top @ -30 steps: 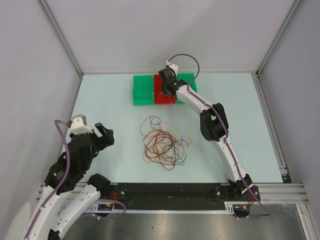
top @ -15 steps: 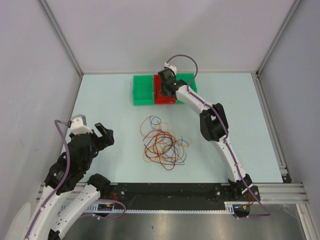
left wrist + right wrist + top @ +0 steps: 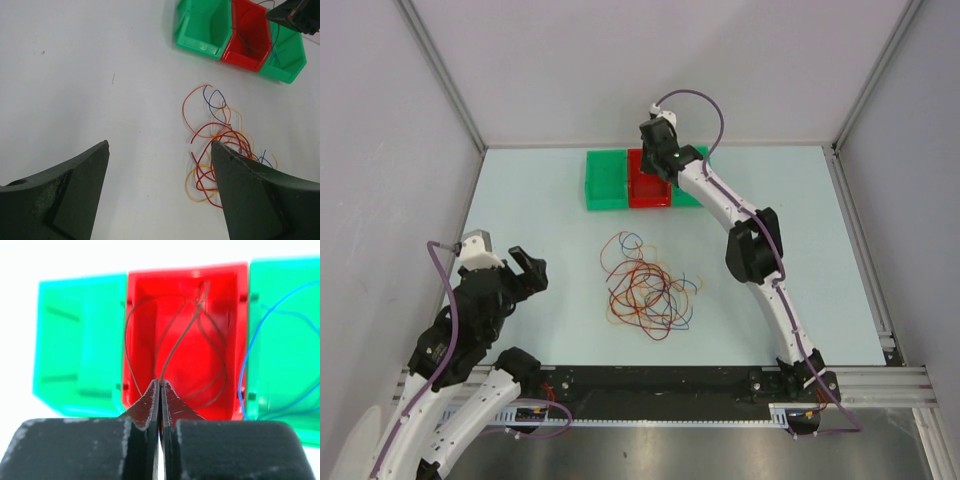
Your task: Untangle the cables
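The cables (image 3: 645, 290) lie as a loose tangle of red, orange, yellow and blue loops mid-table, also seen in the left wrist view as cables (image 3: 220, 145). My left gripper (image 3: 525, 265) hovers open to their left; its fingers frame bare table and the tangle's edge, left gripper (image 3: 160, 145). My right gripper (image 3: 655, 165) is at the back over the red bin (image 3: 648, 195). In its wrist view the right gripper (image 3: 161, 381) is shut, with a thin brown cable (image 3: 178, 343) running from its tips into the red bin (image 3: 190, 280).
Green bins stand on each side of the red one: left green bin (image 3: 605, 180), right green bin (image 3: 695, 160). A blue cable (image 3: 240, 385) lies in the right green bin (image 3: 280, 315). Grey walls enclose the table on three sides.
The right gripper opened briefly and shut again, and its wrist has lifted and drawn back over the red bin. The left arm and the tangle have not moved.
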`<action>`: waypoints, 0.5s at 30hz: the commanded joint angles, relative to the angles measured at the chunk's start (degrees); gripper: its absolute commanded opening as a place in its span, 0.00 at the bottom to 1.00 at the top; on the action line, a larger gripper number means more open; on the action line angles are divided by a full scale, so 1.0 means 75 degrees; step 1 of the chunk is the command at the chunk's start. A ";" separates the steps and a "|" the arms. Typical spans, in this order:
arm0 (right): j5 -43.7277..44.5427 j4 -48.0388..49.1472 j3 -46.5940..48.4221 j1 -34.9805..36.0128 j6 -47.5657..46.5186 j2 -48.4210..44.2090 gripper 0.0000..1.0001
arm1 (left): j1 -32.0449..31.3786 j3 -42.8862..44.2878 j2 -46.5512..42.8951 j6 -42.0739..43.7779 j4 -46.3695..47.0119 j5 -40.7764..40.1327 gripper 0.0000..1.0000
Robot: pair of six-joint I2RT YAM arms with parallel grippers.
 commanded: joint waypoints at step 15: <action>-0.1026 0.2468 0.0036 -0.0637 -0.0909 0.0625 0.00 | 0.0069 0.0006 0.0135 0.0148 0.0157 0.0044 0.87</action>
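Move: Below and slightly ahead of the right hand, which already pinches the dark cable, lies the red bin: its middle is about 4 cm forward, 2 cm to the right and 12 cm down. At that same height and equally far ahead, the left green bin is some 8 cm left and the right green bin, with the blue cable, 12 cm right. From the open left hand, the red bin is roughly 41 cm forward, 27 cm right and 21 cm down. Carrying the pinched dark cable out over the red bin, the right hand travels about 5 cm forward and swings some 2 cm to its right, staying at nearly the same height after a brief 1 cm rise. The fingertips tip up by roughly 5 to 10 degrees, and the fingers stay shut on the cable. ##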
